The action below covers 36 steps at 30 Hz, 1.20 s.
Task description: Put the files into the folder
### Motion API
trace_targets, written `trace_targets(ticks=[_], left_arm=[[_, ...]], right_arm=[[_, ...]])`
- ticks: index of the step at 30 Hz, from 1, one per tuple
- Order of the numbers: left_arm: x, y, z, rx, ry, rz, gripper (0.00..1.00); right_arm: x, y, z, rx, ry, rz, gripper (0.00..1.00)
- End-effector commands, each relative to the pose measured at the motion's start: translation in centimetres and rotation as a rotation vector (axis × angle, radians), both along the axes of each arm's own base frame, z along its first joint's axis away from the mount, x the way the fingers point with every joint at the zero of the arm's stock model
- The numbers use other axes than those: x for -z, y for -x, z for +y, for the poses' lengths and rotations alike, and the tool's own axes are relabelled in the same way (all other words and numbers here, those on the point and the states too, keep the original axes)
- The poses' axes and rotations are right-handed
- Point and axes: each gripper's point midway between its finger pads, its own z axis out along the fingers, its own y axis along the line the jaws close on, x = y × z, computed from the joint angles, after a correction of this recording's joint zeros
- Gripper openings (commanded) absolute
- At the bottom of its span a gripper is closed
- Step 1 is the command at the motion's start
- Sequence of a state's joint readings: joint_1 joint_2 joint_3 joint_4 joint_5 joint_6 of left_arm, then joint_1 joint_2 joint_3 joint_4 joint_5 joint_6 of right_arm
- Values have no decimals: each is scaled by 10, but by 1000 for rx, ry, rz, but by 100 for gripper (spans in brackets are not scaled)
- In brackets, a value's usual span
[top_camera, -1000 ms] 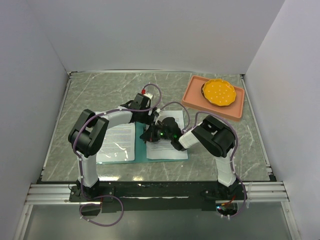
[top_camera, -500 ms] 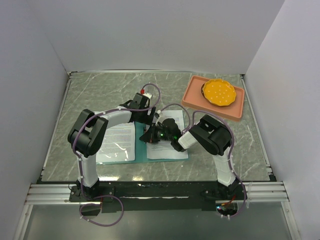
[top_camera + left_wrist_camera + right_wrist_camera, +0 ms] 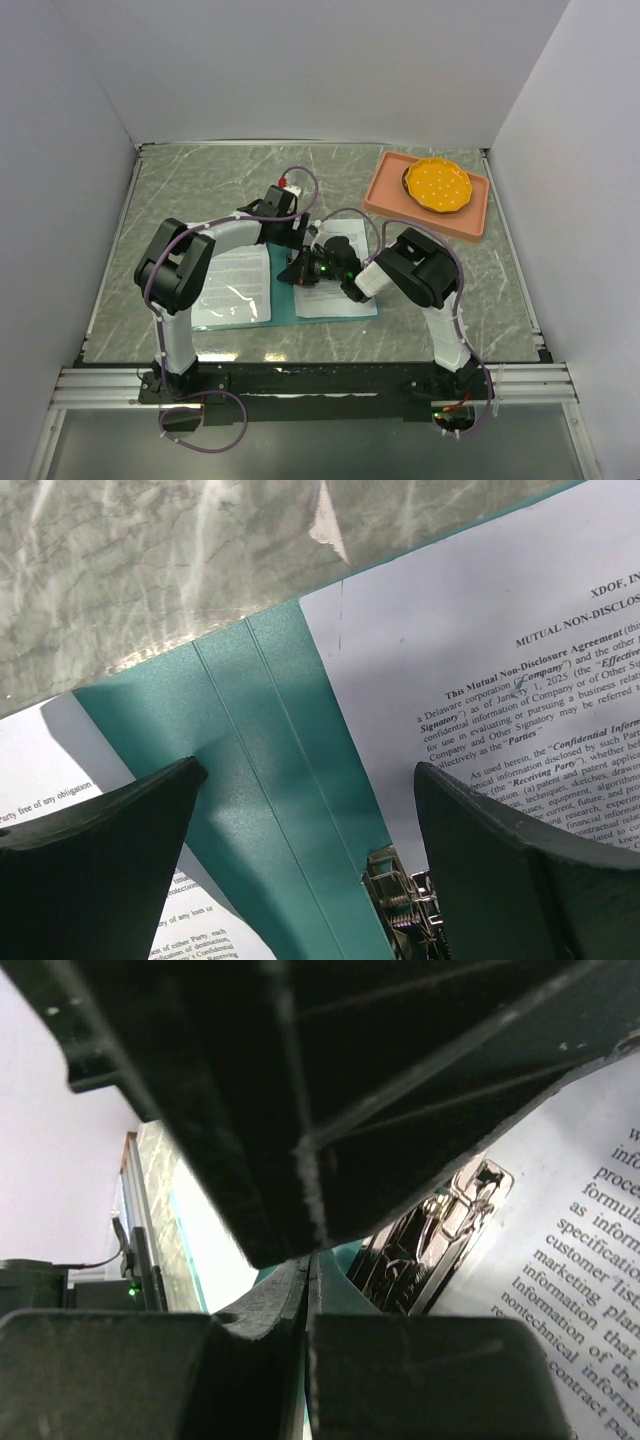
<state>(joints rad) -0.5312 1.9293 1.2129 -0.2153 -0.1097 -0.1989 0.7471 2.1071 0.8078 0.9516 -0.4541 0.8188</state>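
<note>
The teal folder point(image 3: 282, 303) lies open on the table, and its spine point(image 3: 262, 780) runs between two printed files. One file point(image 3: 236, 285) rests on the left half. The other file point(image 3: 338, 300) rests on the right half, its heading point(image 3: 520, 680) readable in the left wrist view. My left gripper point(image 3: 310, 880) hangs open over the spine, straddling it just above the metal clip point(image 3: 402, 905). My right gripper point(image 3: 310, 1290) is shut with nothing seen between its fingers. Its tips are low beside the clip point(image 3: 440, 1225), under the left gripper's body. In the top view both grippers point(image 3: 300, 262) meet at the spine.
A salmon-pink tray point(image 3: 385, 195) holding a yellow dish point(image 3: 437, 185) sits at the back right of the marble table. White walls enclose the table on three sides. Both arms crowd over the folder's middle.
The right arm's elbow has leaned slightly to the left. Both grippers have stayed at the folder's spine, the left open and the right shut.
</note>
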Motion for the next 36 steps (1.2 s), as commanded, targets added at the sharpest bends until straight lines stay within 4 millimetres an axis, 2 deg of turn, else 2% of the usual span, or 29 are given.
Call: trace_targets(ticks=[1, 9, 12, 17, 20, 24, 25, 26, 27, 28, 29, 30, 31, 32, 34, 35, 36], left_arm=[[43, 61, 21, 23, -80, 248, 96], [43, 62, 21, 27, -79, 253, 96], [42, 61, 21, 26, -77, 250, 96], [33, 56, 17, 31, -71, 247, 96], [19, 49, 12, 48, -68, 250, 97], [-14, 38, 8, 66, -52, 204, 99], [-27, 29, 4, 69, -40, 176, 99], [-38, 26, 5, 68, -28, 162, 99], [-45, 25, 6, 72, -25, 167, 99], [-62, 16, 5, 67, -10, 138, 96], [-76, 12, 7, 64, 11, 121, 96], [-84, 14, 8, 75, 28, 137, 96], [-102, 6, 6, 78, 52, 109, 96], [-117, 1, 12, 69, 75, 86, 96], [-142, -1, 16, 82, 123, 77, 96], [-157, -5, 30, 58, 138, 57, 96], [-168, -5, 34, 66, 162, 47, 96]], right_arm=[[122, 39, -62, 42, 371, 297, 0], [121, 36, -55, 57, 320, 327, 0], [111, 33, -51, 70, 269, 302, 0], [77, 19, -36, 81, 136, 197, 0], [54, 9, -26, 70, 117, 132, 11], [27, -3, -15, 48, 116, 67, 23], [22, -4, -14, 43, 117, 57, 28], [10, -7, -11, 39, 111, 36, 35], [1, -11, -9, 35, 109, 9, 38], [0, -11, -10, 32, 124, 13, 41], [-12, -14, -9, 36, 123, -10, 47], [-19, -18, -7, 29, 126, -38, 50], [-19, -17, -10, 31, 152, -29, 51], [-32, -20, -9, 36, 147, -56, 52], [-43, -25, -10, 37, 171, -83, 54], [-46, -23, -14, 40, 202, -76, 56], [-52, -31, -16, 63, 232, -101, 58]])
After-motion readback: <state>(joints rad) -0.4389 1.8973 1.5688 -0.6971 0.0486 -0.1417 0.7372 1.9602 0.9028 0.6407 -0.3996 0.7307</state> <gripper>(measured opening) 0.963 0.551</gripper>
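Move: The metal clip on the folder's spine lies almost under the right hand's closed fingertips, its middle about 2 cm ahead, 1 cm to the right and 1 cm below. The right page's middle is some 12 cm to that hand's right and 1 cm ahead, the left page's some 14 cm to its left and level with it, both about 2 cm lower. From the left hand, spread low over the spine, the clip is about 8 cm back, 2 cm right and 1 cm below. Shut fingertips of the right hand keep pressing down on the rear part of the clip, shifting under 1 cm, then come free: the hand rises about 3.5 cm and eases 2 cm forward, its fingers opening a little over halfway. The left hand, wide open and still resting on the folder, first stays, slips back about 2 cm as it tips steeper, then lifts quickly some 8 cm off the spine. ##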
